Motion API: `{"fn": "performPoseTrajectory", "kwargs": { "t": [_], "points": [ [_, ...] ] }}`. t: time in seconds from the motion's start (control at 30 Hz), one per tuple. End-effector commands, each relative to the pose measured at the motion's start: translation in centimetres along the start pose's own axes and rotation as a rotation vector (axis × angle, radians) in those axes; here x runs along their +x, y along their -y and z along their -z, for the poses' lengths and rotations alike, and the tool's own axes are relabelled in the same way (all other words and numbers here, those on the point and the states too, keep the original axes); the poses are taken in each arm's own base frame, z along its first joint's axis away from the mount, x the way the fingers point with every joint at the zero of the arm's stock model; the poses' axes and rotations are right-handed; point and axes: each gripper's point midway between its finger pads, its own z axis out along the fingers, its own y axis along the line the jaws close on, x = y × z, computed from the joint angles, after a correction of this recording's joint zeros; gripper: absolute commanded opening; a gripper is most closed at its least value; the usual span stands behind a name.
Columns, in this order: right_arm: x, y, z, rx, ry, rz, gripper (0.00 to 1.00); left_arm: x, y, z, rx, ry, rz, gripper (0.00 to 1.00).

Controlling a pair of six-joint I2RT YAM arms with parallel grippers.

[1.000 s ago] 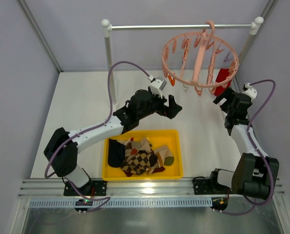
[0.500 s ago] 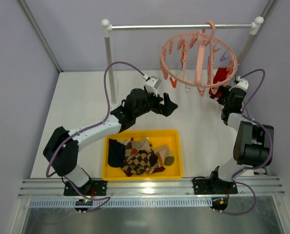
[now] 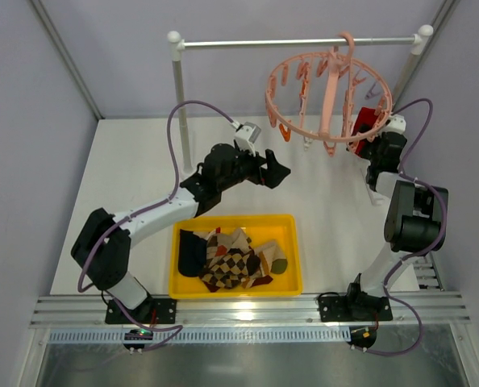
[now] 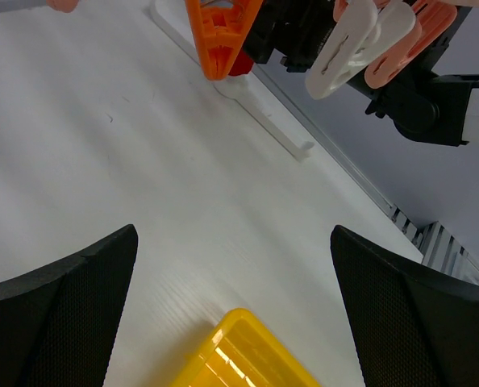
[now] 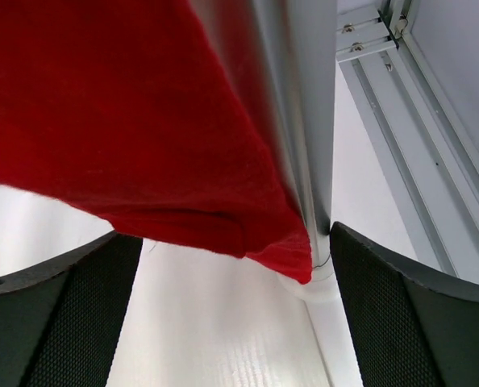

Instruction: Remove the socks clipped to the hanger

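The salmon-pink ring hanger hangs by its hook from the rail, its clips dangling. A plain red sock is clipped at its right side. My right gripper is open right under that sock. In the right wrist view the red sock fills the top, its lower edge just above my right gripper, between the spread fingers. My left gripper is open and holds nothing, left of and below the ring. In the left wrist view an orange clip and a white clip hang ahead of it. Several socks lie in the yellow tray.
The white-and-metal rail stand has its left post beside my left arm and its right post close behind the red sock. A corner of the yellow tray shows under my left gripper. Grey walls close in on both sides.
My right arm has moved back and brought its open gripper to the red sock. My left gripper has drifted back and left. The hanger has swayed a little.
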Motion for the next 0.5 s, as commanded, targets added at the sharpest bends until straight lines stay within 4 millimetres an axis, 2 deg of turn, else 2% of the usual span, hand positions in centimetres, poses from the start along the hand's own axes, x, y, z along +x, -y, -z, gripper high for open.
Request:
{"fn": "performPoseTrajectory", "kwargs": {
  "t": [0.0, 0.03, 0.1, 0.3, 0.33, 0.43, 0.47],
  "points": [
    [-4.0, -1.1, -0.7, -0.047, 0.119, 0.05, 0.95, -1.7, 0.8, -0.4, 0.048, 0.056, -0.004, 1.0],
    [-4.1, -1.1, -0.7, -0.045, 0.122, 0.046, 0.9, -1.7, 0.8, -0.4, 0.05, 0.057, -0.003, 1.0],
    [-3.9, -1.1, -0.7, -0.05, 0.123, 0.04, 0.74, -1.5, 0.8, -0.7, 0.052, 0.059, 0.003, 1.0],
    [-3.3, -1.8, -0.7, -0.085, 0.096, 0.043, 0.44, -0.9, 0.8, -1.1, 0.066, 0.041, 0.01, 1.0],
    [-3.0, -2.0, -0.7, -0.098, 0.087, 0.045, 0.32, -0.8, 0.9, -1.1, 0.071, 0.04, 0.01, 1.0],
    [-2.8, -2.0, -0.3, -0.099, 0.082, 0.038, 0.12, -0.8, 1.0, -1.2, 0.082, 0.041, 0.014, 1.0],
    [-2.5, -2.0, -0.2, -0.098, 0.074, 0.034, 0.1, -0.8, 1.2, -1.1, 0.09, 0.039, 0.017, 1.0]
  ]
}}
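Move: The red sock hangs close to the right hand: its middle is about 4 cm left, 5 cm above and 2 cm ahead, with its low corner already between the open fingers. The rack post's foot is some 5 cm ahead, 3 cm right and 13 cm below; the hanger's centre is roughly 13 cm left, 3 cm ahead and 18 cm above. From the left hand the red sock lies about 15 cm ahead, 26 cm right and 6 cm lower. Staying almost in place beside the rack post, with fingers still pointing forward and slightly down, the right hand closes from wide open to nearly shut, pinching the low corner of the red sock between the fingertips. It eases under 1 cm right at first, then swings back left by little more than 1 cm. ##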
